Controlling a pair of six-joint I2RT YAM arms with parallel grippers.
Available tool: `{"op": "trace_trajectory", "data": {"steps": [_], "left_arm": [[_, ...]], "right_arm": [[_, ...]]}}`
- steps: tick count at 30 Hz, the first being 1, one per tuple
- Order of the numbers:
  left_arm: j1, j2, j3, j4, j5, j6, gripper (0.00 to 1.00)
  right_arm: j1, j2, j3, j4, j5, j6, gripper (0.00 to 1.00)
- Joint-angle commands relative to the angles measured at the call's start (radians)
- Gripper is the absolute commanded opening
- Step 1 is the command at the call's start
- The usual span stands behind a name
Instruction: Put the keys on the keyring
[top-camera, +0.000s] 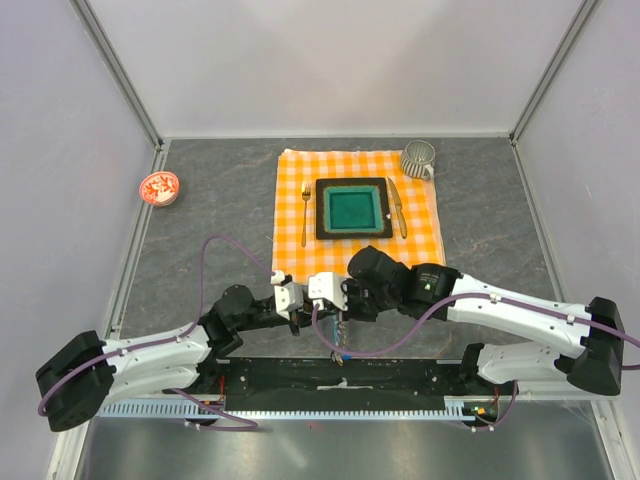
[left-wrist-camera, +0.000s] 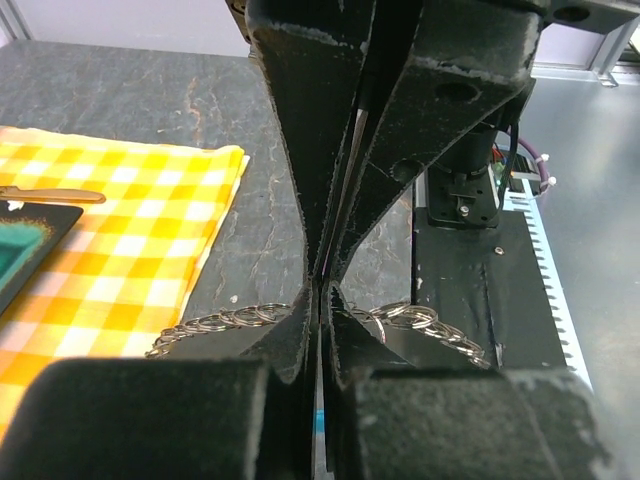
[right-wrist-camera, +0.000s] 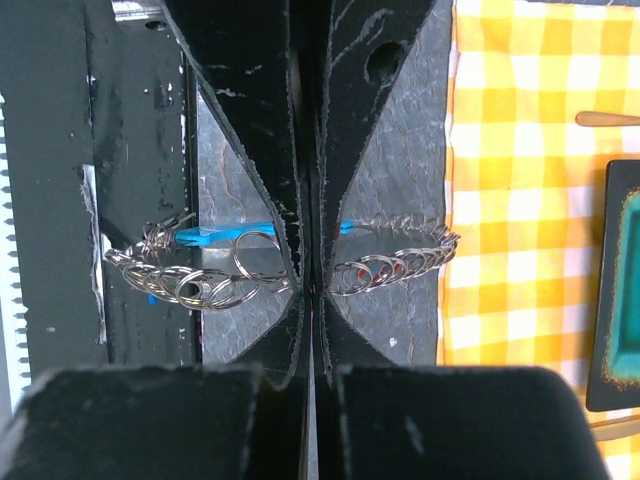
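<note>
The keyring (right-wrist-camera: 400, 265) is a thin wire loop strung with several small silvery split rings, with a cyan clip (right-wrist-camera: 215, 235) on it. It hangs well above the grey table near the front edge, seen small in the top view (top-camera: 342, 338). My right gripper (right-wrist-camera: 312, 290) is shut on the loop, and rings fan out on both sides of its fingers. My left gripper (left-wrist-camera: 322, 300) is shut on the same keyring (left-wrist-camera: 230, 320), close beside the right gripper (top-camera: 340, 312). A speck of red (right-wrist-camera: 365, 272) shows behind the rings. The keys themselves are hidden.
An orange checked cloth (top-camera: 300, 170) lies behind the grippers with a dark square plate (top-camera: 352, 208), a fork (top-camera: 306, 212), a knife (top-camera: 397, 205) and a metal mug (top-camera: 419, 158). A red-and-white dish (top-camera: 159, 187) sits far left. A black rail (top-camera: 400, 375) runs along the near edge.
</note>
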Motion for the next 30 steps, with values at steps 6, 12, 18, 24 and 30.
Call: {"op": "trace_trajectory", "data": {"steps": [6, 12, 18, 24, 30], "left_arm": [[-0.004, 0.029, 0.049, -0.006, 0.012, 0.008, 0.02], [-0.004, -0.001, -0.042, 0.198, -0.062, -0.006, 0.02], [-0.004, -0.035, -0.137, 0.424, -0.138, -0.021, 0.02], [-0.004, -0.020, -0.143, 0.481, -0.146, -0.018, 0.02], [-0.006, 0.017, -0.151, 0.548, -0.145, -0.027, 0.02]], "right_arm": [[0.006, -0.100, -0.031, 0.144, -0.004, 0.047, 0.13], [0.006, -0.226, -0.146, 0.262, 0.134, 0.163, 0.34], [0.006, -0.427, -0.365, 0.464, 0.217, 0.315, 0.36], [0.007, -0.508, -0.551, 0.725, 0.136, 0.419, 0.37], [0.017, -0.478, -0.635, 0.903, 0.135, 0.438, 0.40]]}}
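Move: My left fingertips already pinch the small keyring; my right fingertips, which I want to free, meet them there, with the keyring at their tips too. The ring-lined metal band hangs right under both hands, its middle about 4 cm below. From my left hand, its blue handle lies some 9 cm below and 4 cm back, 1 cm to the right, and the green plate about 22 cm ahead, 4 cm to the right and 15 cm below. I open my right fingers to roughly two-fifths and let go of the keyring, lifting about 3.5 cm up and drawing right, then sink back to nearly the old height, ending some 2 cm right as the fingers tip up towards level and swing clockwise. My left hand keeps its pinch, dips a centimetre, then carries the keyring about 3 cm up and 2 cm left, fingers tilting slightly up. ##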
